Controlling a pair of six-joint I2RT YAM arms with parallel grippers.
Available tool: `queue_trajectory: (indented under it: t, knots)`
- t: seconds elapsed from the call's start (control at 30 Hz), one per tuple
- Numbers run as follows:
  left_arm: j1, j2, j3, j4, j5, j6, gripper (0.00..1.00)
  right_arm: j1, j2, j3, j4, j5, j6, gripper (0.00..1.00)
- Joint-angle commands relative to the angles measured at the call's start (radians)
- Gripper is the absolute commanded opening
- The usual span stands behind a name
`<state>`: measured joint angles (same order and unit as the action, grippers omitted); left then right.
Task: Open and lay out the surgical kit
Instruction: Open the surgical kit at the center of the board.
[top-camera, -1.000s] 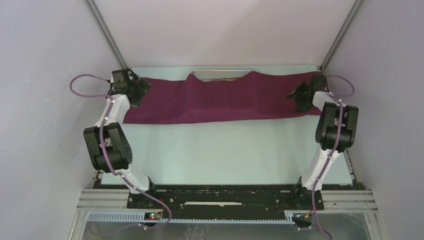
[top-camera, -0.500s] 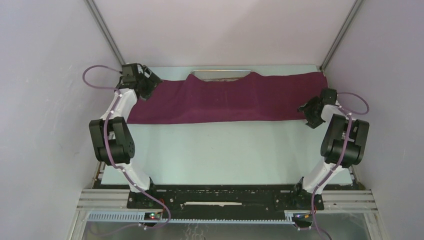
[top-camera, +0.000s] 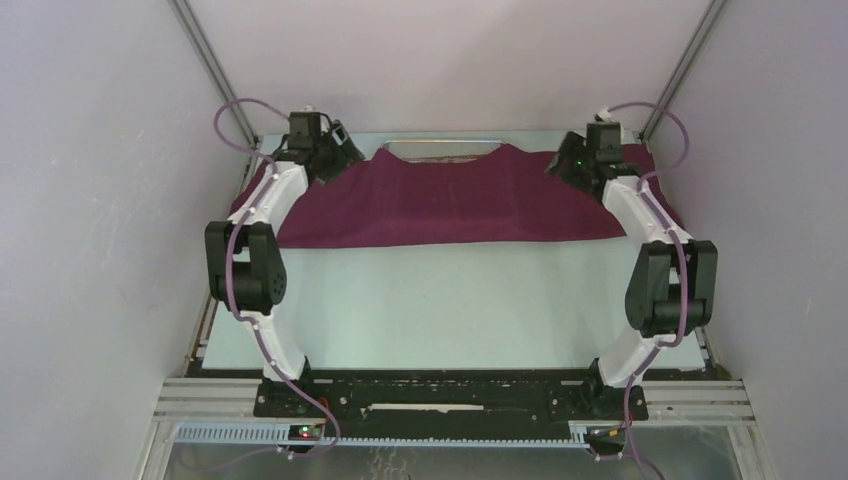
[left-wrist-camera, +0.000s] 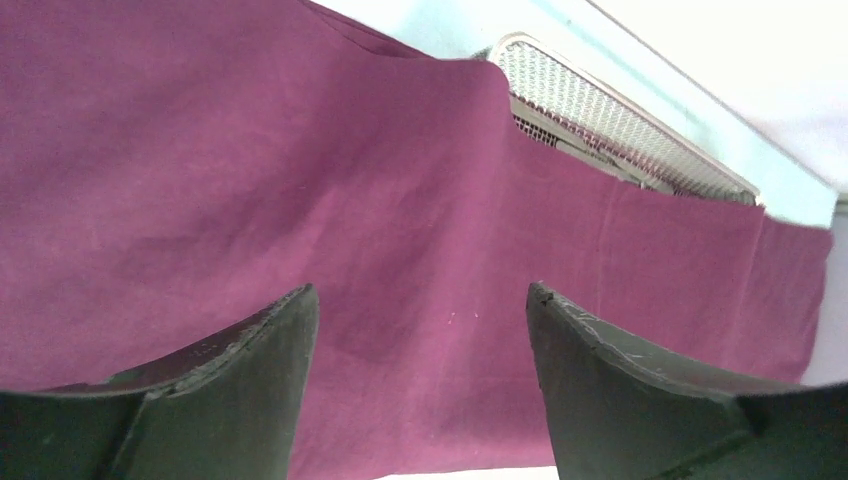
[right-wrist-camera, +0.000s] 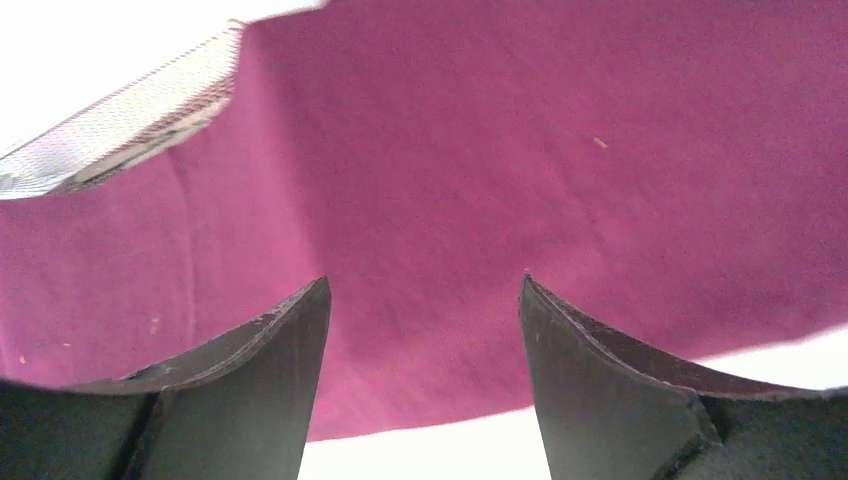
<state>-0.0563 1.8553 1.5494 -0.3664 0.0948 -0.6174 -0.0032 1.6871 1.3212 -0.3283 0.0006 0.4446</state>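
The maroon cloth wrap (top-camera: 450, 205) lies spread across the far part of the table and drapes over the silver wire-mesh tray (top-camera: 440, 147), whose far rim shows. The mesh also shows in the left wrist view (left-wrist-camera: 600, 120) and the right wrist view (right-wrist-camera: 130, 110). My left gripper (top-camera: 340, 152) is open and empty above the cloth's far left part (left-wrist-camera: 300, 200). My right gripper (top-camera: 562, 165) is open and empty above the cloth's far right part (right-wrist-camera: 500, 180). The steel instruments are hidden.
Pale walls enclose the table on three sides, with metal corner posts (top-camera: 215, 70) at the back. The pale table surface (top-camera: 450, 300) lies in front of the cloth. A black rail (top-camera: 450, 395) holds the arm bases.
Both arms swung toward the back and inward: the left from the cloth's left end, the right from its right end, both now beside the covered tray. The cloth's ends shifted slightly.
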Motion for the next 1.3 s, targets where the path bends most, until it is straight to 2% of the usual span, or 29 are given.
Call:
queue_trajectory:
  t: [0.0, 0.13, 0.33, 0.73, 0.9, 1.07, 1.27]
  knots:
    - [-0.049, 0.055, 0.104, -0.042, -0.061, 0.076, 0.77, 0.067, 0.1, 0.137, -0.016, 0.01, -0.115, 0.76]
    - [-0.084, 0.106, 0.164, -0.083, -0.134, 0.116, 0.71, 0.138, 0.208, 0.269, -0.045, 0.026, -0.171, 0.7]
    - [-0.122, 0.182, 0.258, -0.139, -0.187, 0.171, 0.7, 0.191, 0.369, 0.441, -0.103, 0.035, -0.19, 0.61]
    - [-0.165, 0.323, 0.375, -0.203, -0.194, 0.212, 0.68, 0.241, 0.532, 0.625, -0.196, 0.076, -0.229, 0.61]
    - [-0.166, 0.339, 0.379, -0.201, -0.193, 0.203, 0.58, 0.245, 0.56, 0.644, -0.209, 0.071, -0.229, 0.6]
    - [-0.168, 0.354, 0.393, -0.204, -0.178, 0.203, 0.54, 0.249, 0.568, 0.654, -0.219, 0.06, -0.227, 0.6]
    - [-0.168, 0.355, 0.395, -0.206, -0.168, 0.207, 0.37, 0.25, 0.567, 0.658, -0.221, 0.046, -0.224, 0.56]
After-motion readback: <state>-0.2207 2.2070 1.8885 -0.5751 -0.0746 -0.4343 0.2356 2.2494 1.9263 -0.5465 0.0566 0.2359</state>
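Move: For the left hand, the cloth fold over the steel tray's left edge lies about 3 cm ahead, 6 cm right and 9 cm down; the tray's exposed mesh is some 11 cm ahead and 21 cm right. The right hand's fold, over the tray's right edge, is roughly 8 cm ahead, 12 cm left and 8 cm down, with the mesh some 15 cm ahead and 26 cm left. Both hands bring their fingertips onto the burgundy wrap's two folds and begin closing around them. The left sinks about 8 cm while easing right and slightly forward; the right sweeps left some 12 cm and forward, then down, turning about 20 degrees counter-clockwise. Both tip further down; the left fingers close to about half their gap, the right only partly. ##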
